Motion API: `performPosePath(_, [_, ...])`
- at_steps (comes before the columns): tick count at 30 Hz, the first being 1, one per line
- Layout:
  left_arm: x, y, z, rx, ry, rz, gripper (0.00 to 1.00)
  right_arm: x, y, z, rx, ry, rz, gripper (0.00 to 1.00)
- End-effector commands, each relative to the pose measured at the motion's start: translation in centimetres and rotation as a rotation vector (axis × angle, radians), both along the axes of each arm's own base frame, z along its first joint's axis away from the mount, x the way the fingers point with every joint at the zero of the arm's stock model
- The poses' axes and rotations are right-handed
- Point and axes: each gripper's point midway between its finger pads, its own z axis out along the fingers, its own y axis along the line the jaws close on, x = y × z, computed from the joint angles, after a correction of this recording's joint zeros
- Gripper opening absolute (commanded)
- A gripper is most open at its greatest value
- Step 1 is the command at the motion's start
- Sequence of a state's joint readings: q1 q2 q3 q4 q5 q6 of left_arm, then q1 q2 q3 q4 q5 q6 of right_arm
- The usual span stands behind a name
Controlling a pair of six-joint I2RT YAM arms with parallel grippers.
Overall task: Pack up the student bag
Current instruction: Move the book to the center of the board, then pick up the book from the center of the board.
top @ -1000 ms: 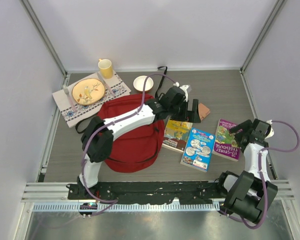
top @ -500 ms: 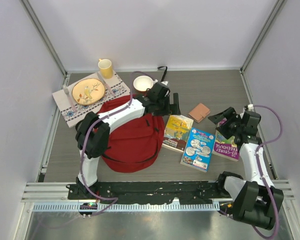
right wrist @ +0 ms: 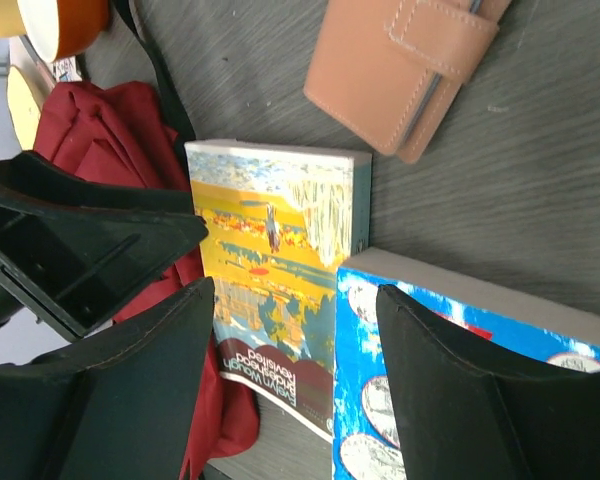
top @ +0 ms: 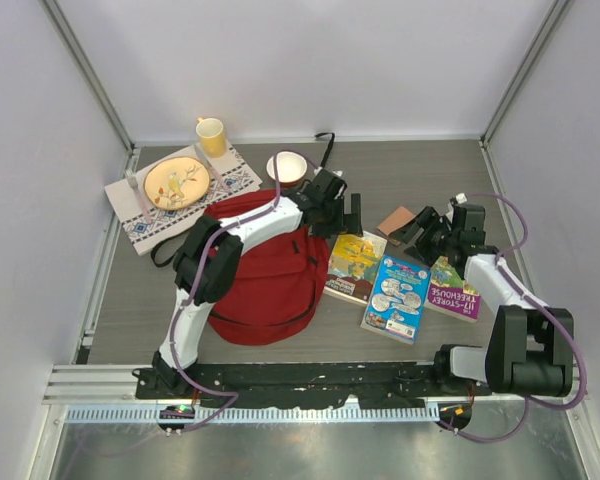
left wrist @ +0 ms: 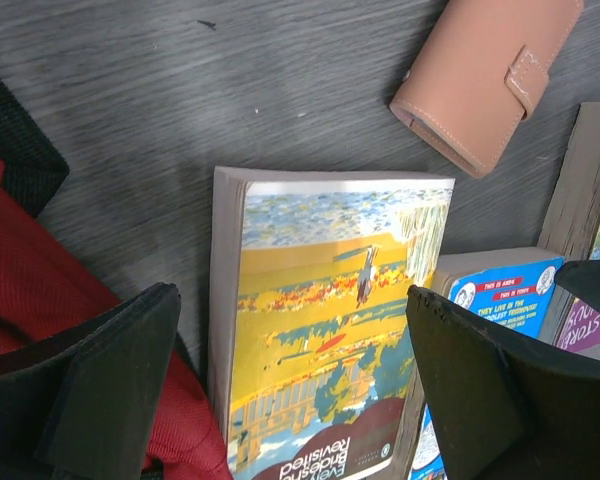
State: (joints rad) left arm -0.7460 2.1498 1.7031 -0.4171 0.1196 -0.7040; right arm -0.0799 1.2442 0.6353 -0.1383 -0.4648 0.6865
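The student bag, a dark-red backpack, lies flat left of centre. My left gripper hovers at its upper right edge, wide open and empty; in the left wrist view its jaws straddle a yellow book from above, with the bag's fabric under the left finger. My right gripper hangs open beside a tan wallet. The right wrist view has the yellow book, a blue book and the wallet below the right gripper, nothing held.
A purple book lies right of the blue book. At the back left are a placemat with a plate, a yellow mug and a small bowl. A black strap trails toward the back wall.
The left gripper drew back left from over the wallet to the bag's edge. The right arm swung in from the right side toward the wallet, its jaws narrowing somewhat.
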Motion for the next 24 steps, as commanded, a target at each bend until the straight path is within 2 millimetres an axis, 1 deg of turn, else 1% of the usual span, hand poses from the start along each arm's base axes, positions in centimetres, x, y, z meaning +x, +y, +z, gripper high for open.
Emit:
performPosePath(1, [1.0,-1.7,1.0,-0.049,-0.017,-0.040,1.00,3.2,0.1,2.2,-0.025,-0.102,0.038,0.71])
performPosePath(2, [0.8,-1.8,0.7,-0.053,-0.003,-0.052,1.00,3.5,0.2,2.1,-0.031,-0.102,0.040,0.71])
performPosePath(3, [0.7,-2.1,0.1,-0.056,0.008,-0.062,1.00,3.8,0.0,1.6,-0.038,-0.089,0.040,0.71])
performPosePath(5, [0.4,-2.5,-0.2,-0.075,0.024,-0.078,0.97,4.1,0.1,1.0,-0.047,-0.079,0.049,0.71])
performPosePath(7, [0.2,-2.9,-0.2,-0.108,0.036,-0.080,0.93,4.1,0.0,-0.2,-0.055,-0.034,0.056,0.71])
performPosePath(9, [0.0,-3.1,-0.1,-0.128,0.045,-0.076,0.90,4.2,-0.1,-1.1,-0.067,0.000,0.053,0.71])
performPosePath(10, [0.1,-3.1,0.5,-0.140,0.034,-0.074,0.87,4.2,0.0,-2.0,-0.070,0.021,0.059,0.71])
performPosePath(12, [0.0,-3.3,0.9,-0.158,0.028,-0.072,0.84,4.1,0.3,-2.8,-0.064,0.047,0.070,0.71])
performPosePath(15, [-0.1,-3.8,2.3,-0.201,0.024,-0.079,0.76,4.4,1.0,-3.8,-0.039,0.054,0.088,0.71])
performPosePath(16, [-0.1,-3.9,3.0,-0.217,0.020,-0.082,0.74,4.4,1.1,-4.5,-0.033,0.072,0.093,0.71])
performPosePath(19, [-0.3,-4.4,3.9,-0.253,0.015,-0.098,0.71,4.8,1.6,-4.7,-0.013,0.074,0.101,0.71])
performPosePath(20, [-0.3,-4.6,4.3,-0.263,0.013,-0.104,0.66,4.8,1.8,-4.9,-0.011,0.078,0.107,0.71])
performPosePath(21, [-0.3,-4.7,4.5,-0.268,0.012,-0.110,0.56,4.9,1.8,-5.1,-0.010,0.081,0.107,0.71])
performPosePath(23, [-0.3,-4.9,5.0,-0.284,0.012,-0.116,0.53,4.9,2.1,-5.4,-0.004,0.090,0.111,0.71])
performPosePath(24, [-0.3,-5.0,5.2,-0.290,0.009,-0.119,0.43,4.8,2.1,-5.4,0.001,0.091,0.112,0.71])
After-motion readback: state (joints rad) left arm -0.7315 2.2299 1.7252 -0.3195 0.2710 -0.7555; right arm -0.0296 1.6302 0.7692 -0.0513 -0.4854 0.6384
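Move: The yellow book's middle lies about 5 cm to the right of the left hand, 6 cm back and 6 cm below. From that hand the tan wallet is 7 cm ahead and 15 cm right, the blue book 16 cm back and 15 cm right, and the red bag's middle 17 cm left and 8 cm back. From the right hand, the yellow book's middle is some 11 cm left, 4 cm back and 8 cm down; the wallet sits 9 cm straight ahead. Close the left fingers from wide open to about half around the yellow book's left, page-side edge, one finger outside it and the other over the cover, while easing that hand about 2.5 cm right and slightly down. Meanwhile take the right gripper 3 cm forward, then about 6 cm down, fingers kept open, around the book's far right corner beside the wallet. ##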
